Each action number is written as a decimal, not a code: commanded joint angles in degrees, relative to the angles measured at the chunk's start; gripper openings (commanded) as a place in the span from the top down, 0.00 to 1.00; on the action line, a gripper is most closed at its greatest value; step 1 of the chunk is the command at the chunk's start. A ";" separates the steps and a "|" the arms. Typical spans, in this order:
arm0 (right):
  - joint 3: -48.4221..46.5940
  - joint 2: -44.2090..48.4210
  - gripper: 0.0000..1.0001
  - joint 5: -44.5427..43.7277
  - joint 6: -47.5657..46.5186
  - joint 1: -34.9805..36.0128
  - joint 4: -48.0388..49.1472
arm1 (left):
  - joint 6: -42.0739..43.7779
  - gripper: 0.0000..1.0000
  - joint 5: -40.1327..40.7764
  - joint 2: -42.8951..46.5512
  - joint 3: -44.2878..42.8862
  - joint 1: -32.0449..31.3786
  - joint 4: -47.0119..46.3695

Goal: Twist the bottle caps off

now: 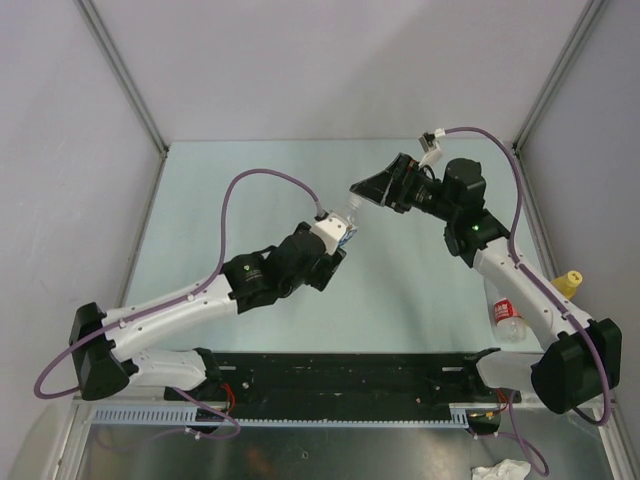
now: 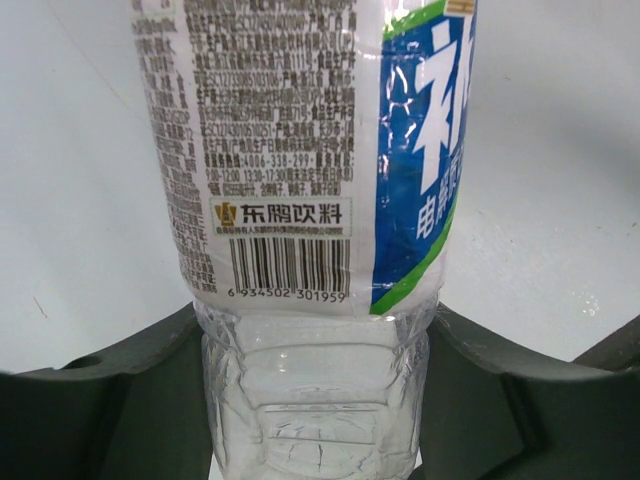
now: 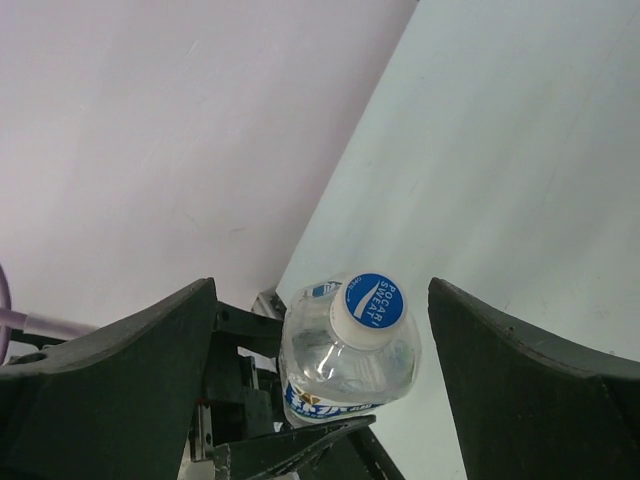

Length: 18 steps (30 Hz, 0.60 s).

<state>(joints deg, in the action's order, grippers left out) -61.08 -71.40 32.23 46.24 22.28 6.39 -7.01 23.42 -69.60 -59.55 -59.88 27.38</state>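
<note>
My left gripper (image 2: 315, 400) is shut on the lower body of a clear bottle (image 2: 300, 150) with a blue-green label, holding it off the table. In the top view this bottle (image 1: 345, 225) points its neck toward my right gripper (image 1: 362, 190). Its cap (image 3: 368, 308) is white with a blue printed top and sits on the neck. My right gripper (image 3: 320, 292) stands open, one finger on each side of the cap, touching neither it nor the bottle (image 3: 345, 365).
A clear bottle with a red label (image 1: 508, 316) lies on the table beside my right arm. A yellow-topped bottle (image 1: 567, 283) shows partly behind that arm. Grey walls close in the table at the left, back and right.
</note>
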 commanded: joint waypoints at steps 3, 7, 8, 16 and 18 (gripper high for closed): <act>-3.41 -1.54 0.13 -5.32 -2.09 2.14 -4.39 | 0.43 0.99 3.41 -0.96 -4.04 -0.97 -0.09; -3.51 -2.32 0.23 -6.45 -1.29 2.39 -5.20 | 0.56 0.99 3.61 -1.47 -4.56 -1.45 -0.02; -3.52 -2.42 0.25 -6.46 -1.09 2.40 -5.18 | 0.57 0.99 3.63 -1.53 -4.67 -1.55 0.01; -3.52 -2.41 0.40 -6.38 0.08 2.54 -4.98 | 0.75 0.98 3.64 -1.99 -4.59 -2.11 0.08; -3.52 -2.32 0.42 -6.60 0.26 2.73 -4.92 | 0.81 0.98 3.65 -2.13 -4.54 -2.29 0.12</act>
<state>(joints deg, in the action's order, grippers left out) -61.87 -74.19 26.55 45.67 24.56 0.64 -6.98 25.41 -71.48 -61.63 -61.47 28.08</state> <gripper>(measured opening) 0.600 0.663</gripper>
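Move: My right hand hangs level and nearly wide open just above the bottle cap: the cap's middle is about 3 cm below my finger pads, 2 cm to the left and 1 cm farther out. The bottle body slopes away under the cap, some 4 cm back, 5 cm left and 9 cm below that hand. From my left hand, which already grips the bottle low down, the cap is about 9 cm ahead, 5 cm right and 11 cm up. I sink my right hand about 3.5 cm, easing barely a centimetre forward, until the cap sits in line between my jaws, and tip the hand slightly (under 10 degrees). All the while the fingers close from nearly wide to a bit over half open, still narrowing around the cap after the hand has stopped. My left hand keeps its grip and holds the bottle almost still. ##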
